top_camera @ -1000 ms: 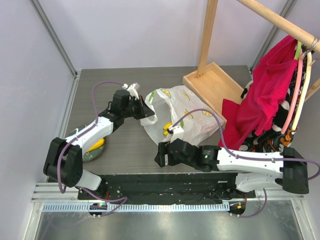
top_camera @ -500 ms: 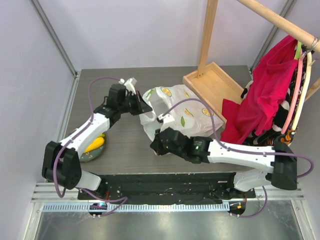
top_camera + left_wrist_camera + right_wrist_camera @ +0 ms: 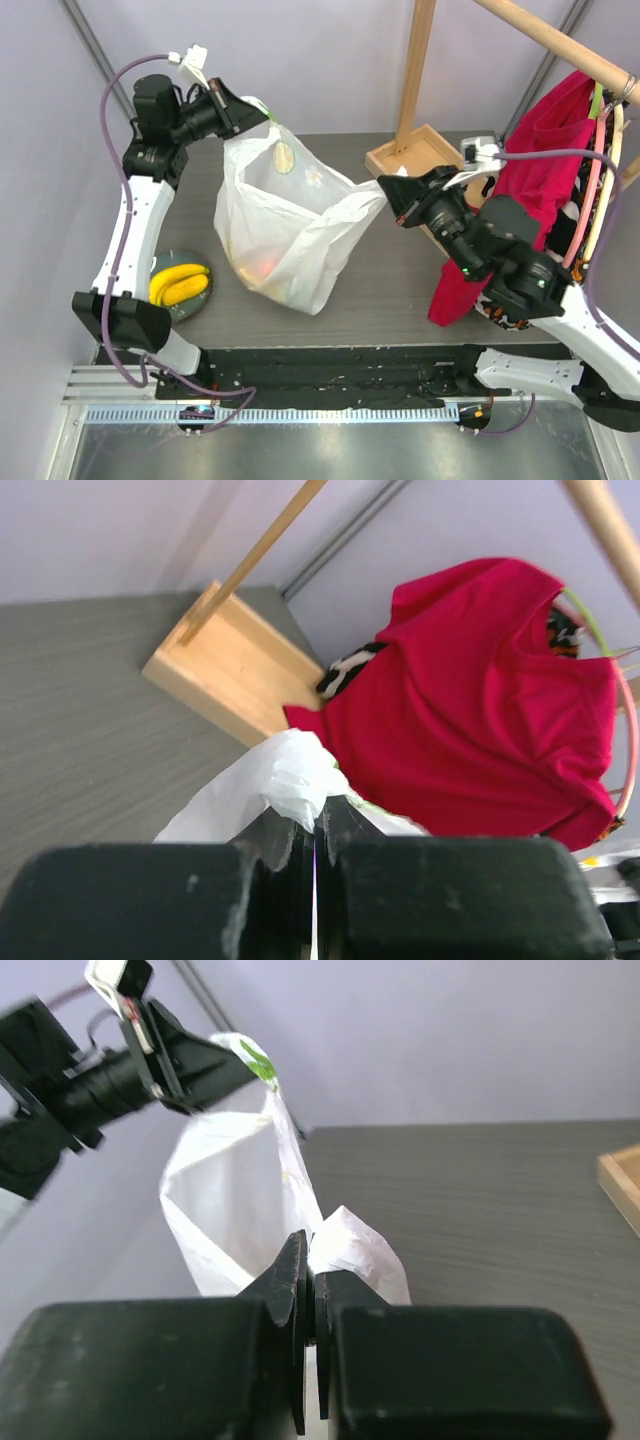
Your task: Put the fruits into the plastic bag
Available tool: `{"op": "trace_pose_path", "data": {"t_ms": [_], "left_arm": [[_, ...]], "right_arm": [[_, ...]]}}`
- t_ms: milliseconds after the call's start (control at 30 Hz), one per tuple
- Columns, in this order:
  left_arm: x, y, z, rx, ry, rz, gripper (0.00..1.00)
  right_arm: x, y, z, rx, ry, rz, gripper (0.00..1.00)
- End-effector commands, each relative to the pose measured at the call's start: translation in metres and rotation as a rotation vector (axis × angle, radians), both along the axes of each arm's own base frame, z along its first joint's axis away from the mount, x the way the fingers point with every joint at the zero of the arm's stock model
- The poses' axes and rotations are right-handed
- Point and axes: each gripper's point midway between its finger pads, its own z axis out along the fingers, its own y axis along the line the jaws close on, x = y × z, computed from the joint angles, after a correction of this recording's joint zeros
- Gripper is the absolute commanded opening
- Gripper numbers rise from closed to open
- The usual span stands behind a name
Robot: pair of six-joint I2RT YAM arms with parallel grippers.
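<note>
The plastic bag point(image 3: 285, 225) hangs lifted off the table, stretched between both grippers. My left gripper point(image 3: 248, 110) is high at the back left, shut on one bag handle point(image 3: 290, 775). My right gripper point(image 3: 385, 192) is shut on the opposite handle point(image 3: 355, 1245). Through the thin plastic, reddish and yellowish fruits point(image 3: 262, 270) show faintly at the bag's bottom. A yellow banana bunch point(image 3: 180, 283) lies on the grey plate point(image 3: 187, 307) at the left, outside the bag. In the right wrist view the bag point(image 3: 225, 1200) hangs down from the left gripper point(image 3: 215, 1060).
A wooden stand base point(image 3: 420, 165) with its upright post point(image 3: 414, 70) sits at the back right, close behind the right gripper. A red cloth point(image 3: 530, 190) hangs from a rail on the right. In the left wrist view, the red cloth point(image 3: 470, 700) hangs to the right of the wooden base point(image 3: 230, 670).
The right gripper has shut on the bag's handle. Both arms have risen and spread apart, lifting the bag off the table. The banana bunch stays on the plate.
</note>
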Motion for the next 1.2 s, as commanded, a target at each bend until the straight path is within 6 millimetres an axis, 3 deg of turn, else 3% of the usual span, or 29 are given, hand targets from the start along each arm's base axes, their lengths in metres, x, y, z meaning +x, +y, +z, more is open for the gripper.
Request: {"op": "trace_pose_path", "data": {"t_ms": [0,100,200,267,333,467,567,633,733,867,967,1000,1067,1100,1167], "left_arm": [[0.014,-0.004,-0.076,0.051,0.220,-0.069,0.00],[0.018,0.002,-0.119,0.130,0.285,-0.057,0.00],[0.015,0.004,-0.142,0.165,0.316,-0.067,0.00],[0.013,0.002,-0.137,0.155,0.289,-0.086,0.00],[0.013,0.001,-0.120,0.141,0.235,-0.081,0.00],[0.014,0.001,-0.074,0.114,0.123,-0.065,0.00],[0.016,-0.001,-0.062,0.097,0.086,-0.068,0.00],[0.016,-0.003,-0.062,0.092,0.076,-0.084,0.00],[0.018,-0.001,-0.079,0.109,0.096,-0.101,0.00],[0.021,0.008,-0.116,0.182,0.165,-0.082,0.00],[0.011,0.015,-0.122,0.237,0.159,-0.062,0.21],[0.008,0.018,-0.122,0.256,0.144,-0.049,0.45],[-0.003,0.028,-0.111,0.288,0.096,0.007,0.60],[-0.008,0.032,-0.109,0.313,0.078,0.027,0.72],[-0.017,0.046,-0.104,0.360,0.053,0.102,0.77]], "right_arm": [[0.024,0.021,-0.096,-0.199,0.165,-0.023,0.01],[0.026,0.034,-0.125,-0.229,0.222,0.005,0.01],[0.025,0.043,-0.144,-0.251,0.264,0.033,0.01],[0.025,0.045,-0.145,-0.250,0.266,0.041,0.01],[0.026,0.041,-0.136,-0.247,0.243,0.029,0.01],[0.026,0.024,-0.094,-0.215,0.167,-0.020,0.01],[0.027,0.011,-0.076,-0.212,0.131,-0.061,0.01],[0.026,0.006,-0.074,-0.204,0.129,-0.078,0.01],[0.024,0.007,-0.084,-0.202,0.150,-0.070,0.01],[0.023,0.012,-0.109,-0.220,0.198,-0.052,0.01],[0.022,0.019,-0.117,-0.222,0.213,-0.025,0.01],[0.021,0.021,-0.119,-0.222,0.217,-0.018,0.01],[0.021,0.023,-0.118,-0.213,0.212,-0.005,0.01],[0.020,0.024,-0.117,-0.208,0.209,0.000,0.01],[0.020,0.026,-0.117,-0.199,0.203,0.009,0.01]]}}
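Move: My left hand and my right hand each already pinch one side of the bag's mouth. The middle of the hanging bag is about 13 cm back, 4 cm right and 18 cm below my left hand, and from my right hand some 15 cm left, 5 cm ahead and 18 cm below. The banana bowl is 18 cm back, 19 cm left and 42 cm below my left hand. The wooden tray is 24 cm ahead, 12 cm right and 44 cm below my right. I give the bag one shake with both hands together: down fast about 18 cm, tipping my fingers some 20 degrees lower, back up about 8 cm, then down again about 5 cm. My right hand keeps its pinch throughout, while on that last dip my left fingers spread wide, releasing their grip on the rim as the hand eases slightly left. ##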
